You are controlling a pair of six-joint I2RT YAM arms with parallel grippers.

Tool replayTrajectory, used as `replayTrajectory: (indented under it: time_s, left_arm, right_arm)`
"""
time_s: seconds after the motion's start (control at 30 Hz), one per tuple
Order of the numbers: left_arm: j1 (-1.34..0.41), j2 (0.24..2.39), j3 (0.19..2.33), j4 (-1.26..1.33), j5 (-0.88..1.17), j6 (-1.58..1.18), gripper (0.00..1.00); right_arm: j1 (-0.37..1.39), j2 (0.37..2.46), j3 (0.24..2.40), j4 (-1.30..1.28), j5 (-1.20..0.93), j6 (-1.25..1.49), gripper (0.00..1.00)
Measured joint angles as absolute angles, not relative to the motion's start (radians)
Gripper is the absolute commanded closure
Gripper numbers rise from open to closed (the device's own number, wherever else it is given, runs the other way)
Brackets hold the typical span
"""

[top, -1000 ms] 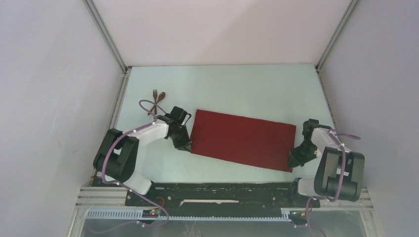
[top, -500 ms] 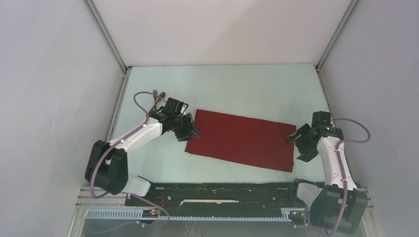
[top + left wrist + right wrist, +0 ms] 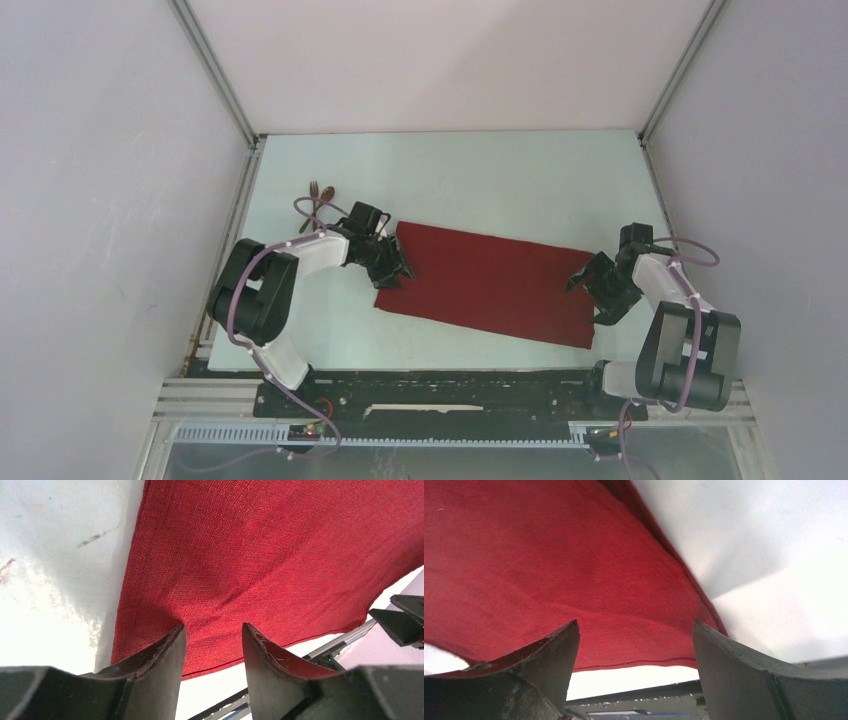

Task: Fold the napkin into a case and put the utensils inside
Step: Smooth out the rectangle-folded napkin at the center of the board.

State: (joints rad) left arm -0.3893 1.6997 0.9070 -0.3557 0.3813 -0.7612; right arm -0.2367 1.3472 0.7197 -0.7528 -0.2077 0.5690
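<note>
The dark red napkin (image 3: 482,286) lies flat as a rectangle on the pale table, filling the left wrist view (image 3: 260,555) and the right wrist view (image 3: 549,555). My left gripper (image 3: 392,266) stands open over the napkin's left edge, its jaws apart with only cloth below them (image 3: 214,636). Over the right edge my right gripper (image 3: 590,298) is open wide, nothing between its fingers (image 3: 635,630). The utensils (image 3: 320,194), a small dark brown fork and spoon, lie together at the back left, behind the left arm and off the cloth.
White walls close in the table (image 3: 480,175) on the left, right and back. A black and metal rail (image 3: 450,385) runs along the near edge by the arm bases. The right arm's cable (image 3: 700,255) loops near the right wall.
Both grippers have opened and let go of the napkin's near corners. They moved away from the near edge along the short edges. The napkin's near-left corner now lies a little further left.
</note>
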Motion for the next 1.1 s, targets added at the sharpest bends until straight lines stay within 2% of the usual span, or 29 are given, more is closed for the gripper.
replayTrajectory:
  time_s: [0.27,0.53,0.83,1.1]
  left_arm:
    - [-0.384,1.686,0.864,-0.289,0.393,-0.778,0.46]
    - [-0.379,1.681,0.846,-0.259,0.409,-0.787,0.46]
    - [-0.379,1.678,0.845,-0.255,0.411,-0.786,0.45]
    - [-0.383,1.666,0.846,-0.266,0.400,-0.785,0.44]
  right_arm:
    - [-0.221,1.251,0.690,-0.874,-0.129,0.666,0.08]
    - [-0.233,1.340,0.654,-0.860,-0.120,0.715,0.09]
    - [-0.202,1.241,0.656,-1.039,-0.019,0.781,0.08]
    - [-0.199,1.275,0.674,-1.057,-0.002,0.763,0.08]
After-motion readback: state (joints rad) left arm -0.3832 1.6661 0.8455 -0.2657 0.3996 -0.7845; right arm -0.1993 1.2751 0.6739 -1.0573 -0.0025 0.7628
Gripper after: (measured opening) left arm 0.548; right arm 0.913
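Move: The right hand hovers just inside the napkin's right end, about 2 cm up: the near right corner lies some 11 cm back and 2 cm right, the napkin's middle roughly 24 cm left and 5 cm ahead. From the left hand, low over the other end, the napkin's middle is about 23 cm right and level, its near left corner 6 cm left and 6 cm back, and the fork and spoon some 21 cm ahead and 20 cm left. Back towards its base the right hand strokes along the napkin's right end, about 8 cm towards the near right corner, fingers staying wide open. It rises slightly, dips a couple of centimetres halfway, then comes up again, while its fingertips swing back some 20 degrees and the wrist turns slightly clockwise. The left hand stays on the napkin's left end, half open. ##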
